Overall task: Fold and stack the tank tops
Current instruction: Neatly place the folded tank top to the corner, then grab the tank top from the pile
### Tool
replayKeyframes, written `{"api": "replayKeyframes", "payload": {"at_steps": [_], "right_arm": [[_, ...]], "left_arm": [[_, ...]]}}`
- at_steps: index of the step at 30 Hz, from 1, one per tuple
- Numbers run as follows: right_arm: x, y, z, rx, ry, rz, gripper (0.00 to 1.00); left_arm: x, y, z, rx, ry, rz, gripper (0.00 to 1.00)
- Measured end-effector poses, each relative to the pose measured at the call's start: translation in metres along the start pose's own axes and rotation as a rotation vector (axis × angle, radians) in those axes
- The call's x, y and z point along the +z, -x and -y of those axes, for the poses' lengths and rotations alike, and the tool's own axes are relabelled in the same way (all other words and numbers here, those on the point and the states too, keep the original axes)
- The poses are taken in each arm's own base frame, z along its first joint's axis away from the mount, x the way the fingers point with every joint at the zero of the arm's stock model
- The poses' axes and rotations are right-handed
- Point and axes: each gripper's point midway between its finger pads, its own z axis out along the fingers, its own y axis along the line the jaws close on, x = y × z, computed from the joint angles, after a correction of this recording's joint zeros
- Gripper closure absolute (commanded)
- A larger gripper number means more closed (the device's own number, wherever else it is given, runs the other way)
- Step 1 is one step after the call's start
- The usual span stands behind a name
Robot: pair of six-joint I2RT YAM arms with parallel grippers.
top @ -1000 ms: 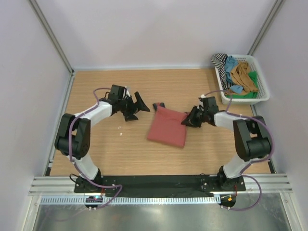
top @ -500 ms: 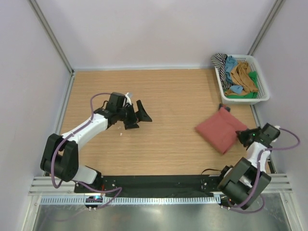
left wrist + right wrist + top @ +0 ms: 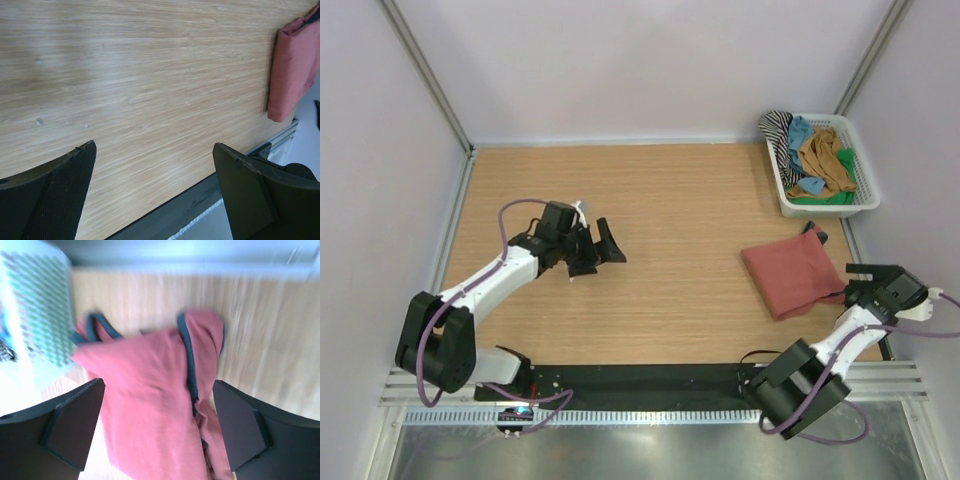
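Observation:
A folded rust-red tank top (image 3: 790, 280) with navy trim lies flat on the wooden table near its right edge. My right gripper (image 3: 860, 281) sits just right of it, open, with nothing between its fingers. In the right wrist view the red tank top (image 3: 150, 405) fills the space in front of the open right gripper (image 3: 159, 432). My left gripper (image 3: 604, 255) stands open over bare wood at the left middle. In its wrist view the left gripper (image 3: 155, 192) is open and the red tank top (image 3: 295, 65) shows far off. More tank tops, striped (image 3: 778, 132), blue (image 3: 800, 130), ochre-brown (image 3: 825, 155) and green (image 3: 842, 165), lie crumpled in a basket.
The white plastic basket (image 3: 825, 209) stands at the back right corner, just behind the folded top; its wall (image 3: 42, 315) shows in the right wrist view. White walls enclose the table. A black rail (image 3: 650, 378) runs along the near edge.
The right gripper dragged the folded red tank top from the table's middle to the right side, then opened and let go. The left arm drew back slightly toward the near left.

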Motion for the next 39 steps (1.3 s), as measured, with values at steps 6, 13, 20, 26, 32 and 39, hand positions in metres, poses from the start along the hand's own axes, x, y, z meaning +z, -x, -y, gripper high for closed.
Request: {"api": "replayKeyframes", "payload": {"at_steps": [6,13,20,26,32,39], "right_arm": [[-0.049,0.048,-0.034,-0.108,0.049,0.253,0.02],[-0.060,-0.003,-0.075,-0.326,0.242,0.118,0.00],[-0.083,-0.098,-0.138,-0.636,0.484,-0.115,0.00],[-0.088,-0.198,-0.141,-0.865,0.602,-0.270,0.00],[-0.090,-0.272,-0.119,-1.078,0.662,-0.319,0.00],[-0.106,-0.318,-0.110,-1.169,0.826,-0.308,0.00]], "left_arm": [[-0.023,0.009,-0.010,0.055,0.060,0.125,0.00],[-0.035,0.004,-0.041,0.102,0.132,0.254,0.00],[-0.031,0.000,-0.065,0.164,0.177,0.311,0.00],[-0.030,0.002,-0.062,0.237,0.151,0.361,0.00],[-0.034,0.011,-0.045,0.317,0.121,0.435,0.00],[-0.021,0.004,-0.043,0.375,0.139,0.411,0.00]]}}
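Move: The folded tank top lies in the right-hand corner of the table, its middle roughly 11 cm to the right hand's left, 4 cm ahead and 6 cm below that already open, already lifting gripper. The clothes basket stands about 31 cm ahead of the right hand and 2 cm to its left, slightly lower. From the left hand, the tank top is some 45 cm to the right, 2 cm back and 10 cm lower. Upward first, about 8 cm clear of the tank top, the open right gripper then swings left over the garment and on to the bare table, some 33 cm left and 10 cm forward, sinking partway while turning counter-clockwise. The left hand, empty and open, shifts left, eases back a little and tips its fingers up towards the front. ##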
